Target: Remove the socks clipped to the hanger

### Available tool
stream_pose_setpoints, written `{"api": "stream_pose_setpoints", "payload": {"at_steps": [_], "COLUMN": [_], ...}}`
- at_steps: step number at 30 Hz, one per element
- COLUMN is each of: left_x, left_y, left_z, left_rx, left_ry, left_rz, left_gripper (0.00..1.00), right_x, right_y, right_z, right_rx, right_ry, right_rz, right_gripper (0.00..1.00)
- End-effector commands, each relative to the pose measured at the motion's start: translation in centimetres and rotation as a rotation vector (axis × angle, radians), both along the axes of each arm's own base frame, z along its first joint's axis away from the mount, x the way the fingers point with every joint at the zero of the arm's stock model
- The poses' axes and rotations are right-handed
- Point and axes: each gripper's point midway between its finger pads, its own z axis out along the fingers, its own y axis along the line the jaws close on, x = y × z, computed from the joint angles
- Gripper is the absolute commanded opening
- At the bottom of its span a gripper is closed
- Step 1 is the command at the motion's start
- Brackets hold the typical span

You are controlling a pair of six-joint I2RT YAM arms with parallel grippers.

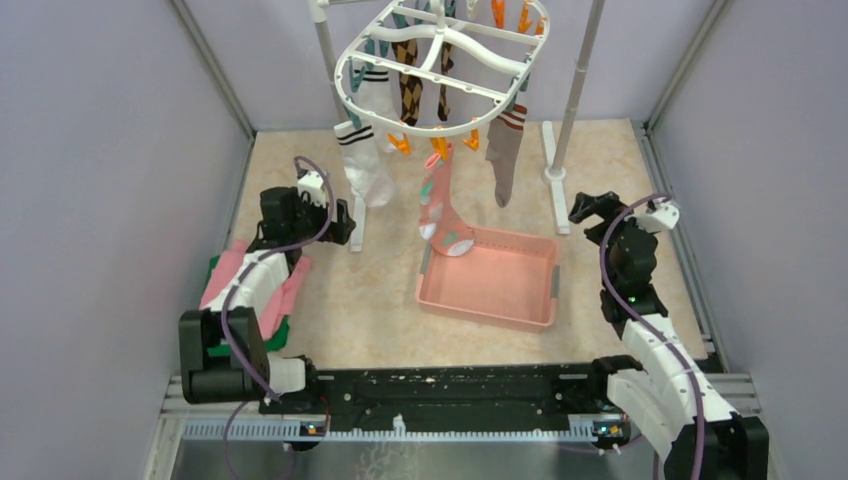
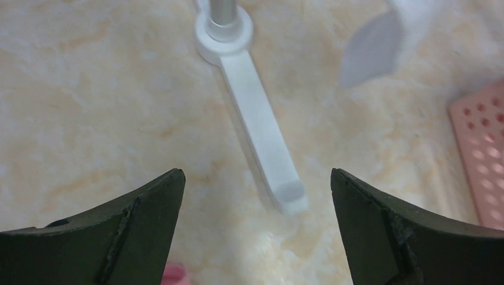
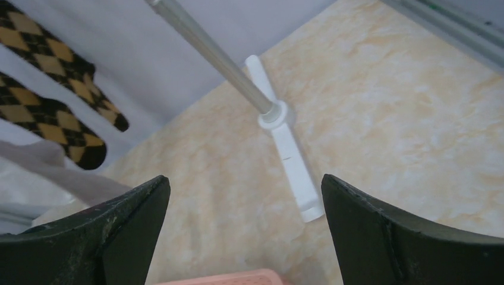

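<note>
The hanger [image 1: 341,72] is a white oval ring rack on a stand at the back, with orange and teal clips. Several socks hang from it: a white one with black stripes [image 1: 365,165], a pink spotted one [image 1: 440,205] dangling over the basket, a grey-brown one [image 1: 505,150] and a brown argyle pair [image 1: 408,90]. My left gripper [image 1: 345,222] is open, low near the stand's left foot and below the white sock [image 2: 374,47]. My right gripper [image 1: 590,210] is open at the right, apart from the socks. The argyle socks [image 3: 56,119] show at the upper left in the right wrist view. Both grippers [image 2: 257,178] [image 3: 245,184] hold nothing.
A pink basket [image 1: 540,300] lies on the table in the middle. The stand's white feet [image 2: 261,130] [image 3: 294,166] and its poles [image 3: 208,50] rise at left and right. Folded pink and green cloths [image 1: 225,275] lie under the left arm. Walls close in on both sides.
</note>
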Motion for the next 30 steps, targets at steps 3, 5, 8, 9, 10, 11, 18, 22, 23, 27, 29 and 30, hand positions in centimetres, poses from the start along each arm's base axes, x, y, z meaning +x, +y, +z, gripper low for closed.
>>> {"api": "stream_pose_setpoints", "payload": {"at_steps": [3,5,8,9,10,11,18,22,23,27,29,30], "left_x": [-6.2,-7.0,-8.3,-8.8,-9.3,-9.7,-11.8,-12.6,-12.4,-11.2,-10.7,-10.7], "left_y": [-3.7,-4.1,-4.6,-4.8,-5.0,-5.1,-6.0,-6.8,-6.8,-6.3,-6.3,-6.4], "left_z": [4.3,6.6,8.9,9.6,10.3,11.0,16.3,20.2,20.9,23.4,24.4,24.9], "left_rx": [-0.113,-0.124,-0.140,-0.144,-0.148,-0.151,-0.177,-0.174,-0.161,-0.132,-0.133,-0.134], "left_ry": [0.112,0.103,0.096,0.093,0.085,0.077,0.027,-0.072,-0.097,-0.152,-0.151,-0.154], "left_rz": [-0.196,-0.219,-0.241,-0.254,-0.266,-0.275,-0.317,-0.390,-0.393,-0.373,-0.372,-0.376], "left_gripper": [0.99,0.99,0.99,0.99,0.99,0.99,0.99,0.99,0.99,0.99,0.99,0.99], "right_x": [0.2,0.8,2.0,2.5,3.1,3.7,7.5,7.6,7.4,6.2,5.2,4.8], "right_y": [6.5,8.2,10.2,10.8,11.6,12.2,16.4,18.9,19.6,21.4,22.1,22.6], "right_z": [1.8,3.5,5.6,6.1,6.5,6.8,8.4,8.9,8.9,8.6,8.8,8.9], "right_rx": [0.042,-0.011,-0.086,-0.100,-0.114,-0.129,-0.296,-0.344,-0.364,-0.433,-0.468,-0.482], "right_ry": [0.052,0.009,-0.053,-0.069,-0.085,-0.098,-0.135,-0.165,-0.175,-0.184,-0.196,-0.204], "right_rz": [0.333,0.407,0.490,0.516,0.555,0.583,0.689,0.770,0.787,0.812,0.803,0.798], "right_gripper": [0.99,0.99,0.99,0.99,0.99,0.99,0.90,0.77,0.66,0.29,0.20,0.18]}}
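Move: The grey sock with rust stripes hangs about 21 cm to my right hand's left, some 7 cm farther out, its middle roughly 10 cm higher. The pink spotted sock is about 35 cm left and 4 cm back, roughly 8 cm higher; the basket sits some 20 cm left, nearly level fore and aft, 18 cm below. For my left hand, the white striped sock hangs about 9 cm right, roughly level fore and aft, 20 cm up. I sweep my open right hand about 21 cm left, reaching out and up a little as I turn it some 45 degrees counter-clockwise and roll its left side down, then shut the fingers on the grey sock below its striped part, easing back slightly. Meanwhile my left hand, still wide open, rises about 22 cm while drawing back 11 cm and drifting right, up to the white striped sock's height. ##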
